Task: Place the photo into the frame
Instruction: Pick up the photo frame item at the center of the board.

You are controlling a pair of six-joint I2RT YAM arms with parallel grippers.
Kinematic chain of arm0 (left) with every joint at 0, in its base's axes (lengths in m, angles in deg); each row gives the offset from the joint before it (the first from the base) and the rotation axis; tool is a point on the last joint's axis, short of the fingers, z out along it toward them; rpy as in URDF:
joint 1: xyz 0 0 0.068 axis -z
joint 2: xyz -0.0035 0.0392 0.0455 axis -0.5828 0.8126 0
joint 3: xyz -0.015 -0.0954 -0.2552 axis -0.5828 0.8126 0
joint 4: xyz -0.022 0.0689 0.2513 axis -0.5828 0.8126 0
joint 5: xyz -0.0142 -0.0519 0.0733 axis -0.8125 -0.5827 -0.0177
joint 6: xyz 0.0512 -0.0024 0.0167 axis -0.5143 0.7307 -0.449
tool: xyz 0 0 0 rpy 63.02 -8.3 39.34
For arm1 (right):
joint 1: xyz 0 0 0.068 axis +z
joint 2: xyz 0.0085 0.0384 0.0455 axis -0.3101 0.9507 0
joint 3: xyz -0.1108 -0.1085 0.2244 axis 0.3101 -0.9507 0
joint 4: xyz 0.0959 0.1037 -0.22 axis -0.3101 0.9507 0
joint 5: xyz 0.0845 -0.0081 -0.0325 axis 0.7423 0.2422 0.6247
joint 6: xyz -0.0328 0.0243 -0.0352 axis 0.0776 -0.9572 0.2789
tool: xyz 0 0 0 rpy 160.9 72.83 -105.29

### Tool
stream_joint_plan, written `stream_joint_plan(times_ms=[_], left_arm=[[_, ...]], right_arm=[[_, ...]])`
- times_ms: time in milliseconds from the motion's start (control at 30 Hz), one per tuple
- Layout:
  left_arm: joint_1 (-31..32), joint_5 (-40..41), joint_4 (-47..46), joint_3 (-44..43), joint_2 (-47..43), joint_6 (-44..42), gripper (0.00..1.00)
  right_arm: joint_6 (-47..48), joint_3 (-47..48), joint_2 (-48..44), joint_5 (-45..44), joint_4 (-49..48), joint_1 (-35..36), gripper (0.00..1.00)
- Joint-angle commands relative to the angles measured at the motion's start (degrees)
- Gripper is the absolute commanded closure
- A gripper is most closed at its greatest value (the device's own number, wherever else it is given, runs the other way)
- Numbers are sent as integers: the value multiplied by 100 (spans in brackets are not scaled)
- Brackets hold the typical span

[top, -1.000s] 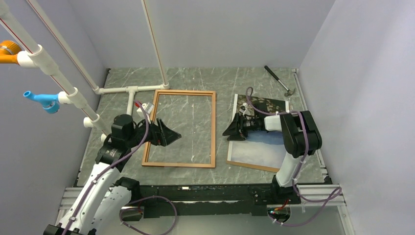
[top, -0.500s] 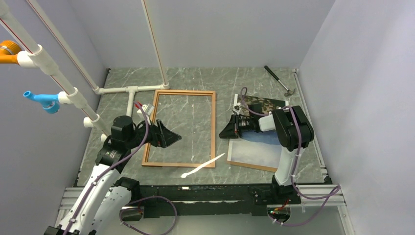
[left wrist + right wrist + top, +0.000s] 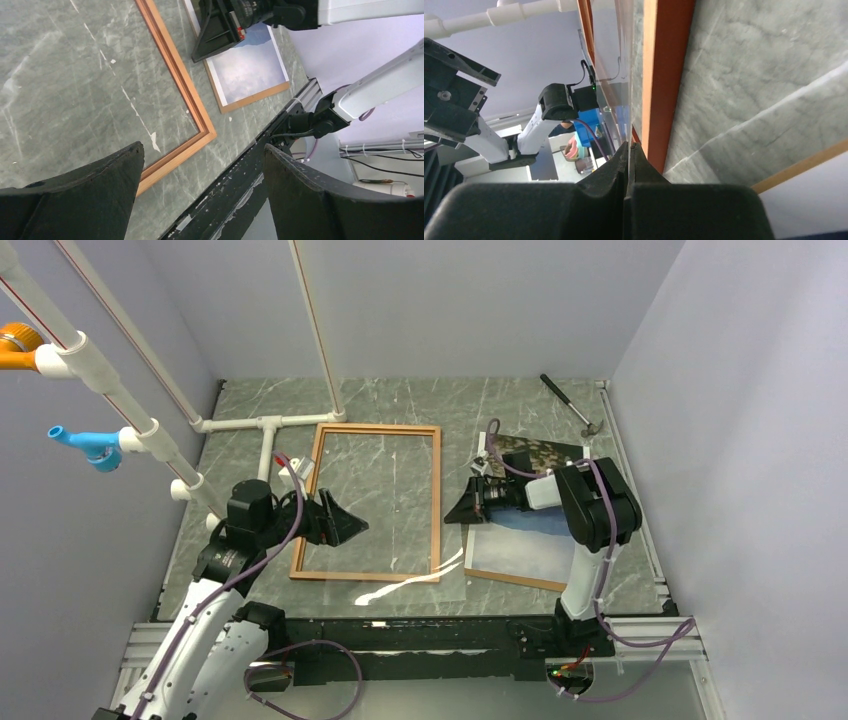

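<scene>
The reddish-brown frame [image 3: 437, 502] lies flat mid-table, also seen in the left wrist view [image 3: 180, 85]. To its right, the photo [image 3: 525, 540] lies face up on a brown backing panel [image 3: 515, 580]; the left wrist view shows its pale sky [image 3: 250, 70]. My right gripper [image 3: 453, 514] sits low between frame and photo. It is shut [image 3: 630, 146] on the edge of a thin clear sheet [image 3: 624, 75], whose glare crosses the frame's near right corner [image 3: 425, 572]. My left gripper [image 3: 345, 525] hovers open over the frame's left part, empty [image 3: 202, 150].
A small hammer [image 3: 570, 405] lies at the back right. White pipes [image 3: 265, 425] run across the back left of the table and up the left side. Walls close in left, back and right. A black rail [image 3: 240, 185] borders the near edge.
My right gripper has moved left off the photo and shut on the clear sheet's edge. A bright glare streak has appeared over the frame's near right corner. The left arm has barely moved.
</scene>
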Motion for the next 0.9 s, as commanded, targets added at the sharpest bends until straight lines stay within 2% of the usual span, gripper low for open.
stream_joint_plan(times_ms=[0,167,567,700,867], left_arm=[[7,190,127,5,-17,-200,10],[10,464,290,5,209,-214,11],[105,769,-174,-70,1360,254,9],[445,955,-424,-208,1916,496,10],[1211,1421,-760,-502,2787,879,11]], right_arm=[[285,185,-764,-144,502,4,100],[306,582,-1601,-685,1279,-7,100],[862,2190,-3219,-2620,4306,-149,100],[999,2834,-3474,-3391,5188,-169,100],[1092,3564,-3826,-4388,5938,-169,100]])
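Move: The right hand already pinches the right edge of a clear sheet; the sheet's middle lies about 12 cm to its left, level with it, over the wooden frame. The frame's middle is some 16 cm left and 4 cm ahead, the photo's 16 cm right and 2 cm ahead, both about 3 cm below. From the left hand, the sheet is roughly 8 cm ahead, 7 cm right and 17 cm down; the frame's middle is 12 cm ahead, 2 cm right and 18 cm down. Upward, quickly gathering speed, the right hand lifts its pinched edge of the clear sheet some 21 cm, drifting right and a little forward away from the frame as its fingers tip down and swing clockwise. The left hand meanwhile sinks about 9 cm towards the frame, edging forward, its wide-open fingers tipping some 20 degrees further down. ##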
